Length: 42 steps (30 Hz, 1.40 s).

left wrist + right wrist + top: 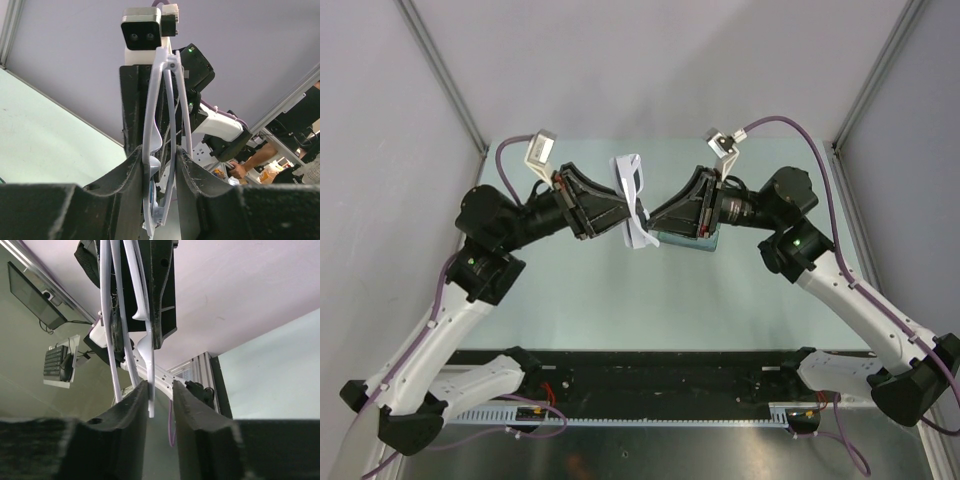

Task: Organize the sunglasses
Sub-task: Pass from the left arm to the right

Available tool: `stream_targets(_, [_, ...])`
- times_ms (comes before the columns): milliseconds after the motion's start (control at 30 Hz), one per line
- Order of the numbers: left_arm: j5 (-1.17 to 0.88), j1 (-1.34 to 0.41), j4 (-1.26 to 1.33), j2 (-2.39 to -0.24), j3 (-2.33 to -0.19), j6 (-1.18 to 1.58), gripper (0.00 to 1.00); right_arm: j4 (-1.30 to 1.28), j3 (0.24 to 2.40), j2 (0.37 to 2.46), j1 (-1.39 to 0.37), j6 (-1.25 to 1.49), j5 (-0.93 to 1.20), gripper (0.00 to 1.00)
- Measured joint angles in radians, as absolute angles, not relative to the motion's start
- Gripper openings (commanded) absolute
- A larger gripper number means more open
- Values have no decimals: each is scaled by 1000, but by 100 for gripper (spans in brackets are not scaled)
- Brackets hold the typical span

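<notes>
The white sunglasses (632, 195) hang in the air above the middle of the table, folded and standing on edge. My left gripper (623, 216) comes in from the left and is shut on them. In the left wrist view the frame (148, 125) and one thin arm are pinched between the black fingers (131, 170) of that gripper (159, 160). My right gripper (653, 216) meets them from the right. In the right wrist view the edge of the sunglasses (149, 385) lies against one finger (135, 405) of the right gripper (160, 395), with a gap to the other.
A flat grey-blue item (685, 243) lies on the pale green table (620, 300), partly hidden beneath the right gripper. Aluminium posts (445, 80) and grey walls close in the sides. The right arm's wrist camera (141, 31) shows just beyond the sunglasses.
</notes>
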State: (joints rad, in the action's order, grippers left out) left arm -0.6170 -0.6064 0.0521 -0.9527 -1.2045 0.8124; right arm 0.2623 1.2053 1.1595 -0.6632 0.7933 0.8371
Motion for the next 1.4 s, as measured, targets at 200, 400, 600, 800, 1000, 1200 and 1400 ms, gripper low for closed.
stream_targets(200, [-609, -606, 56, -953, -1193, 812, 35, 262, 1205, 1159, -664, 793, 836, 7])
stream_targets(400, [-606, -606, 59, -953, -1191, 812, 36, 259, 1205, 1159, -662, 797, 835, 0])
stream_targets(600, [-605, -606, 65, -952, -1184, 813, 52, 258, 1205, 1159, -659, 811, 826, 0])
stream_targets(800, [-600, -606, 66, -949, -1169, 812, 61, 261, 1205, 1159, -654, 847, 816, 0])
stream_targets(1000, [-587, -606, 63, -946, -1157, 809, 68, 273, 1205, 1160, -650, 884, 816, 0])
stream_targets(1200, [-578, -606, 59, -920, -1142, 793, 69, 290, 1205, 1160, -619, 912, 817, 0])
stream_targets(1400, [-579, -605, 55, -874, -1100, 770, 91, 320, 1205, 1160, -566, 941, 820, 0])
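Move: The folded sunglasses are held upright in the left fingers near their middle, which lies about 1 cm ahead of the left hand and 1 cm to its right. From the right hand, whose open fingers already straddle the rear end, that middle is some 4 cm ahead, 2 cm left and about level. The open green case sits on the table roughly 20 cm ahead of the right hand, 11 cm right and 43 cm below. Without travelling, the right hand shuts its fingers and pinches the rear end of the sunglasses. The left fingers then open wide, letting go as that hand sinks about 2 cm and eases slightly left; the right hand keeps its grip and carries forward, some 3.5 cm in all with a share to the right and a little up. ##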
